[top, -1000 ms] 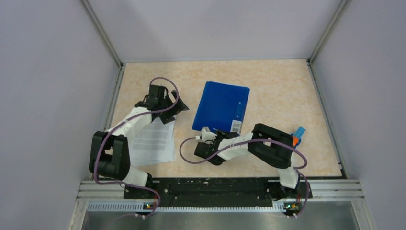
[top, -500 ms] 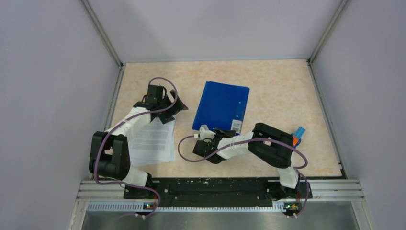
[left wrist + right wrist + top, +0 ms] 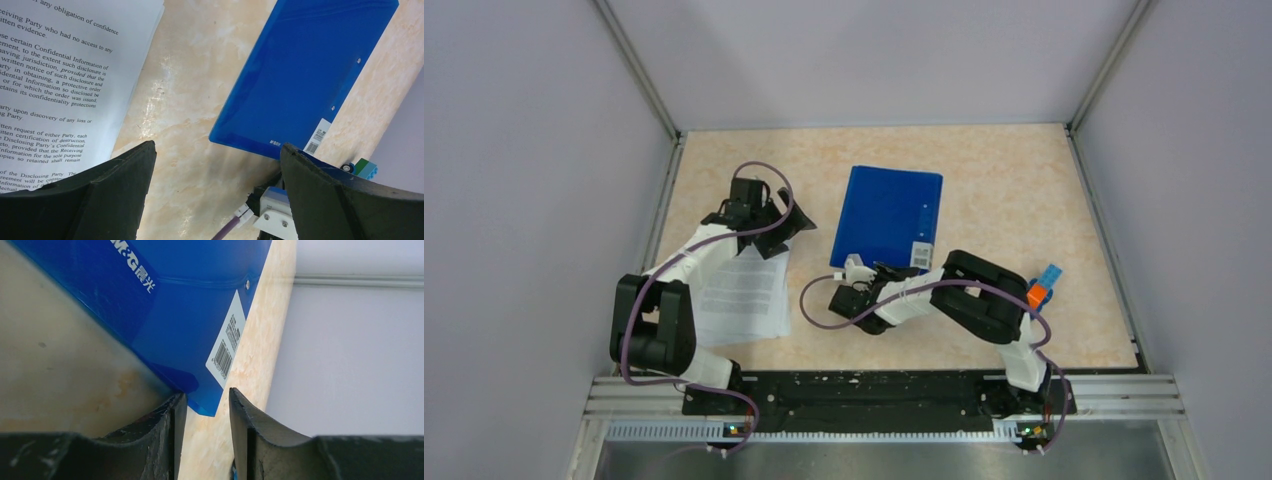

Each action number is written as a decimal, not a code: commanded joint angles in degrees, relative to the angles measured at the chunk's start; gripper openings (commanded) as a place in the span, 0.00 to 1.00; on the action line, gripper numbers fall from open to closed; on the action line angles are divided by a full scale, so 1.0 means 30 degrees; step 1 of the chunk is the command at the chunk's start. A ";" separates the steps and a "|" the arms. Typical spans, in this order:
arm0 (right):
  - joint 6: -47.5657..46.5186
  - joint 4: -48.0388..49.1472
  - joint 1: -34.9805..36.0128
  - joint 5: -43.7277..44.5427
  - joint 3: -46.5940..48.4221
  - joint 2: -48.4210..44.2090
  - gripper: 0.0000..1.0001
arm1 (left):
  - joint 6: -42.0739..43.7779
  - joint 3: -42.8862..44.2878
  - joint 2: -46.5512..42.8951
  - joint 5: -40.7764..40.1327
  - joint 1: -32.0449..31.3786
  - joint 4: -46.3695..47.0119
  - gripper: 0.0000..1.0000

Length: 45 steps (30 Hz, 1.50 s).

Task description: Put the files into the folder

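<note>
The blue folder (image 3: 887, 218) lies shut near the table's middle, its barcode label (image 3: 918, 256) at the near right corner. The files (image 3: 744, 295), white printed sheets, lie to its left. My left gripper (image 3: 779, 228) hovers wide open and empty over the far right corner of the files (image 3: 60, 85), with the folder (image 3: 305, 75) ahead of it. My right gripper (image 3: 884, 272) is low at the folder's near edge. In the right wrist view its jaws (image 3: 206, 405) stand a narrow gap apart, and the folder's (image 3: 165, 315) labelled corner pokes just into that gap against the left finger.
A small orange-and-blue object (image 3: 1042, 287) sits right of my right arm's elbow. It shows as a green and blue block in the left wrist view (image 3: 364, 167). Grey walls (image 3: 1174, 200) enclose the table on three sides. My right arm's purple cable (image 3: 819, 310) loops beside the files.
My right gripper has moved up to the folder's near edge. The folder has shifted and turned slightly towards the far left. My left arm has barely moved.
</note>
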 commanded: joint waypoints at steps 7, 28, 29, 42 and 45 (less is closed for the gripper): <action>-0.0342 0.2567 -0.0702 0.0724 0.0911 0.1098 0.24 | -0.0074 -0.0572 -0.0643 0.0353 0.0102 0.1143 0.98; 0.2338 0.2627 -0.0836 0.1072 0.0139 -0.2008 0.00 | -0.1516 -0.0494 -0.0084 0.2024 0.0102 0.2427 0.98; 0.2450 0.2627 -0.0833 0.0998 0.0039 -0.2332 0.00 | -0.1607 -0.0385 -0.0002 0.2232 0.0088 0.2532 0.98; 0.3454 0.2684 -0.0857 0.0037 -0.0960 -0.3276 0.00 | -0.3550 0.0810 0.2595 0.5511 -0.0119 0.5579 0.98; 0.3600 0.2688 -0.0838 -0.0037 -0.1126 -0.3382 0.00 | -0.3803 0.1409 0.3360 0.5783 -0.0231 0.5883 0.98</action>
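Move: The blue folder's near-right corner, by its barcode, lies about 2 cm ahead of the right hand, level sideways and 1 cm below. The folder's middle is some 17 cm ahead and 10 cm left; the files sit about 41 cm left and 2 cm back, near table height. From the left hand the same corner is roughly 29 cm right, 5 cm back and 8 cm below; the files lie 12 cm left and 9 cm back. The folder's top cover is pinched at its near-right corner: the right hand slides forward about 2 cm, shuts its part-open fingers on the cover, then rises with it, rolling its left side up and tipping its fingers up, before easing slightly back and down. The wide-open left hand moves right about 5 cm and a little forward towards the folder, rolling its left side down. ##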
